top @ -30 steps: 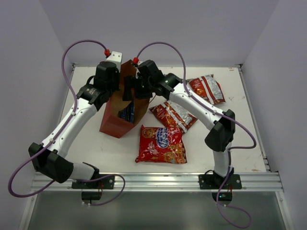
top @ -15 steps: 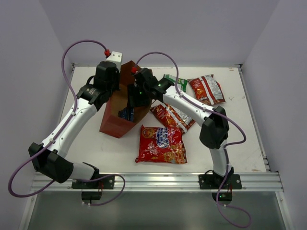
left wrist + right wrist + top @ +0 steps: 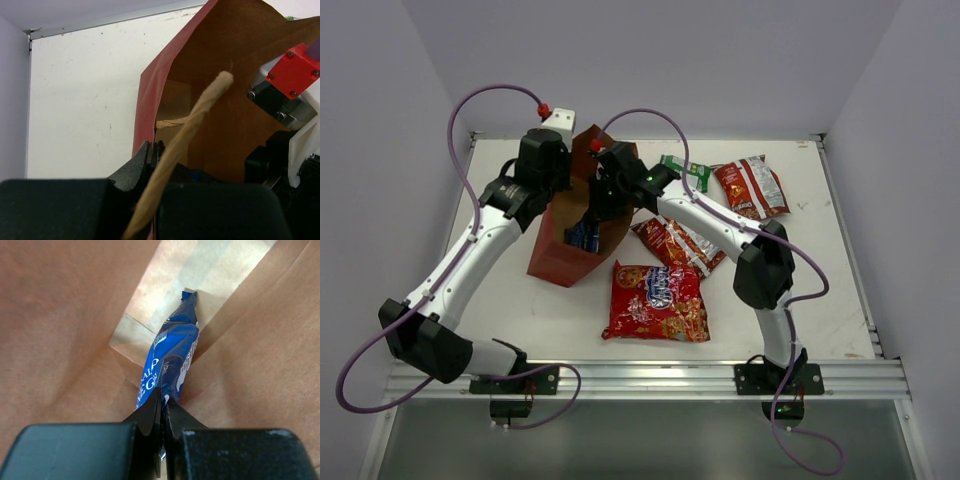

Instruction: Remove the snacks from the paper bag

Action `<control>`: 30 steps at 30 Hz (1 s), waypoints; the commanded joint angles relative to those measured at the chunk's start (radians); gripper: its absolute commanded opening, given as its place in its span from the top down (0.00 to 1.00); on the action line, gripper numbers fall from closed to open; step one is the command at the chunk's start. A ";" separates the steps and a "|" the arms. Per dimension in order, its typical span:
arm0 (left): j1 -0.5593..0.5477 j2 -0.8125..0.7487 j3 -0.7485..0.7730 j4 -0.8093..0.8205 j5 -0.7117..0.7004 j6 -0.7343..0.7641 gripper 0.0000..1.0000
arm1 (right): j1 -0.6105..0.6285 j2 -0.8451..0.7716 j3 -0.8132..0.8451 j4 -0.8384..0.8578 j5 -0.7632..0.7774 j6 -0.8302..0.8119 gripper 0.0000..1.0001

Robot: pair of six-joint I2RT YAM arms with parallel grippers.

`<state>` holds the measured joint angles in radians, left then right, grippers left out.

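Note:
The reddish-brown paper bag (image 3: 565, 245) stands open at the left middle of the table. My left gripper (image 3: 154, 150) is shut on the bag's left wall at the rim, a twisted paper handle (image 3: 192, 125) running across its view. My right gripper (image 3: 165, 402) is down inside the bag, shut on the near end of the blue packet (image 3: 170, 357), which lies on the tan bottom; the packet also shows from above (image 3: 582, 236). Outside the bag lie the larger red cookie bag (image 3: 655, 300), two red chip bags (image 3: 680, 243) (image 3: 750, 186) and the green-white packet (image 3: 685, 168).
The bag's tan walls (image 3: 65, 315) close in on both sides of my right gripper. The right arm's red-capped wrist (image 3: 295, 70) fills the right half of the bag's mouth. The table's back rail (image 3: 740, 137) runs behind the packets.
My right gripper has gone down from the bag's rim into the bag and has closed on the blue packet. The green-white packet behind the arm has come into sight. The left arm holds still.

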<state>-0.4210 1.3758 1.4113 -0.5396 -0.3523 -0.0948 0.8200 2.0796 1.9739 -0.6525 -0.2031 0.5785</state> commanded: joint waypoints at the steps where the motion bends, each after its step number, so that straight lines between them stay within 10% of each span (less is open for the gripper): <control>1: 0.004 -0.052 -0.020 0.024 0.022 -0.020 1.00 | 0.005 -0.095 0.003 0.097 -0.002 -0.026 1.00; 30: 0.004 -0.067 -0.086 -0.006 0.000 -0.042 1.00 | -0.036 -0.357 0.266 0.163 0.198 -0.238 1.00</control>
<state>-0.4210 1.3273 1.3308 -0.5480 -0.3370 -0.1139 0.8036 1.7935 2.1780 -0.5579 -0.0578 0.3847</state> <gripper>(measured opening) 0.019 0.014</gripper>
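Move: The right hand is down in the paper bag with its fingers shut on the blue snack, whose middle hangs about 6 cm below, 2 cm back and 2 cm left. The large red snack lies roughly 15 cm right and 9 cm back of that hand, the striped red snack some 22 cm right and 8 cm ahead, both about 18 cm lower. From the left hand at the bag's rim, the blue snack is about 6 cm right, 8 cm back and 15 cm below. Still pinching the blue snack, the right hand lifts about 25 cm through the bag's mouth, tipping its fingers up. ##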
